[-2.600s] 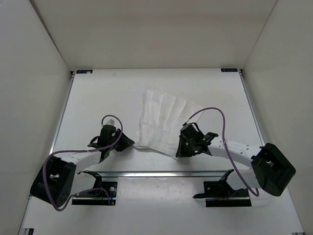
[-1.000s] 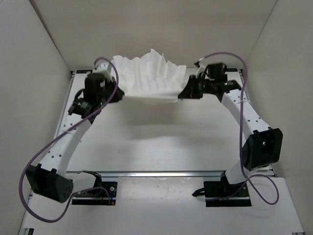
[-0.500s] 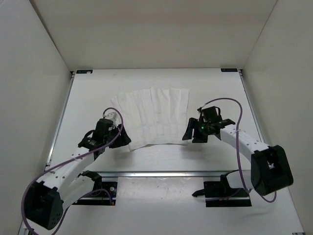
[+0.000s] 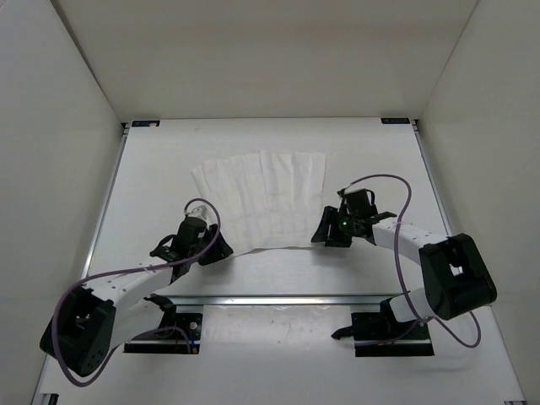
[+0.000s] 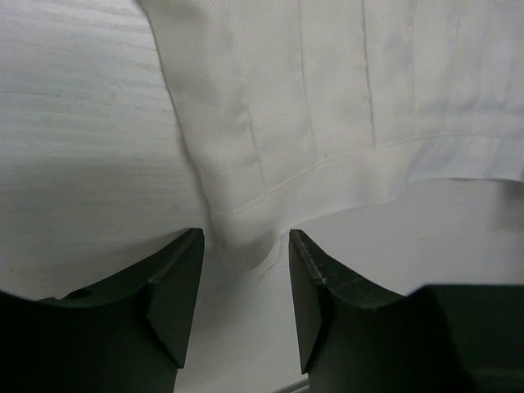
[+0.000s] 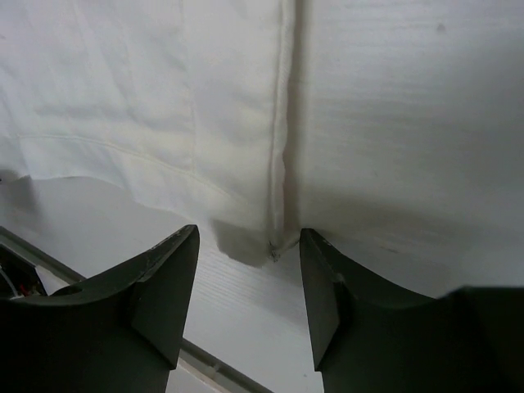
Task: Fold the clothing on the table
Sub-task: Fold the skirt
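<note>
The white clothing [image 4: 263, 198] lies spread flat on the table [image 4: 371, 152], its parallel creases running front to back. My left gripper [image 4: 221, 251] sits at the cloth's near left corner. In the left wrist view its jaws stand open, and that corner [image 5: 246, 241] lies just beyond the tips, not pinched. My right gripper [image 4: 321, 233] is at the near right corner. The right wrist view shows its jaws open too, with the hemmed corner [image 6: 274, 237] resting on the table just ahead of them. Neither gripper holds anything.
A metal rail [image 4: 287, 298] crosses the table's near edge just behind both grippers. Black arm mounts [image 4: 164, 331] [image 4: 392, 329] sit below it. White walls enclose the table on three sides, with black brackets [image 4: 143, 123] [image 4: 395, 121] at the far corners.
A second ago both grippers held the cloth up in the air at the far side. They have laid it flat, let go and pulled back slightly toward the near edge.
</note>
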You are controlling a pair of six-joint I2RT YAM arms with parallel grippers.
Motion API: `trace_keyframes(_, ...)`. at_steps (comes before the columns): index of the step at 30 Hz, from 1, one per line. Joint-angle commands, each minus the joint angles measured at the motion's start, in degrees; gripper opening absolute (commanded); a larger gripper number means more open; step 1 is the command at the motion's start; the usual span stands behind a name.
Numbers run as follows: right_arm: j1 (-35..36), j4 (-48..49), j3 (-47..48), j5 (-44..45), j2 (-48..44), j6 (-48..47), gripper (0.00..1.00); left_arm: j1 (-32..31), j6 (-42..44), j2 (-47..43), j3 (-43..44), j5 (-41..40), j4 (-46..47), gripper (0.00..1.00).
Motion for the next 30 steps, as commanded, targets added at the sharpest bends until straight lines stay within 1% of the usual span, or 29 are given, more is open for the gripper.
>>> trace_keyframes(1, 1.5, 3.7, -0.3, 3.0, 3.0, 0.3, 0.51, -0.8, -2.6, 1.4, -1.8, -2.1, 4.1, 0.57)
trace_keyframes(3, 1.5, 4.3, -0.1, 2.3, 4.2, 0.6, 0.47, -1.2, -3.3, 2.5, -2.1, -1.9, 5.7, 0.56)
trace_keyframes(4, 1.9, 4.9, 0.6, 2.3, 5.6, 0.4, 0.38, -1.3, -3.0, 5.0, -1.2, -1.5, 6.4, 0.54)
trace_keyframes(5, 2.3, 4.5, 0.6, 2.3, 5.6, 0.4, 0.35, -1.3, -3.0, 5.6, -0.8, -1.4, 6.6, 0.53)
trace_keyframes(6, 2.2, 4.5, 1.0, 2.7, 5.8, 0.4, 0.31, -1.6, -2.8, 6.3, -0.6, -0.8, 6.6, 0.5)
trace_keyframes(7, 2.3, 4.3, 1.5, 2.6, 5.8, 0.1, 0.21, -1.8, -2.4, 7.8, 0.0, -0.9, 7.1, 0.41)
trace_keyframes(8, 1.8, 3.9, 1.8, 2.5, 5.6, -0.1, 0.01, -1.6, -1.6, 8.6, 1.0, -0.5, 7.0, 0.27)
trace_keyframes(10, 1.8, 2.6, 1.8, 2.3, 3.9, -0.4, 0.0, -1.7, -0.5, 9.3, 2.4, -0.3, 5.6, 0.03)
trace_keyframes(11, 1.7, 0.5, 2.3, 2.2, 3.2, -0.6, 0.0, -1.4, 0.3, 8.6, 2.6, 0.0, 3.8, 0.0)
trace_keyframes(13, 2.4, -4.1, 3.5, 2.8, -1.0, -1.8, 0.0, -1.0, 1.5, 5.9, 4.2, 0.3, 0.8, 0.0)
trace_keyframes(14, 2.7, -5.2, 3.9, 3.1, -1.9, -2.0, 0.0, -0.6, 2.2, 3.4, 5.1, 0.4, -1.7, 0.0)
trace_keyframes(16, 2.6, -10.9, 5.7, 2.6, -6.9, -3.4, 0.0, 0.1, 3.6, -1.1, 6.9, -0.1, -6.9, 0.0)
trace_keyframes(18, 2.7, -15.3, 6.8, 2.6, -10.7, -3.7, 0.0, 0.6, 4.9, -5.6, 10.4, -0.6, -14.4, 0.0)
trace_keyframes(20, 3.3, -18.6, 6.9, 2.7, -14.4, -4.3, 0.0, 1.0, 6.1, -10.5, 12.6, -0.5, -19.7, 0.0)
trace_keyframes(23, 4.9, -23.5, 5.2, 4.6, -21.2, -2.8, 0.0, 0.0, 6.8, -15.4, 14.6, 0.2, -27.7, 0.0)
trace_keyframes(27, 6.4, -27.8, 3.2, 4.9, -27.3, -0.3, 0.0, -1.8, 5.8, -19.0, 14.6, 2.2, -31.5, 0.0)
trace_keyframes(30, 7.3, -31.6, 1.6, 3.9, -31.6, 0.5, 0.0, -1.9, 5.8, -22.3, 14.7, 4.3, -35.3, 0.0)
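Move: Each open hand hovers low over a near corner of the skirt. The left hand's corner lies about 1 cm ahead, 1 cm to its right and 1 cm below; the skirt's middle is some 14 cm ahead and 8 cm right, its far left corner about 26 cm ahead and 8 cm left. The right hand's corner lies roughly 1 cm ahead, 1 cm to its left and 1 cm below, the far right corner some 28 cm straight ahead. Forward and inward by a centimetre or two, easing down slightly, both hands bring their open fingers over the skirt's near corners and shut, pinching them. They then lift together by about 10 cm, holding the near edge between them, and near the top draw back towards the bases, the right hand farther than the left; both hands' fingertips tilt up some 10 degrees. ##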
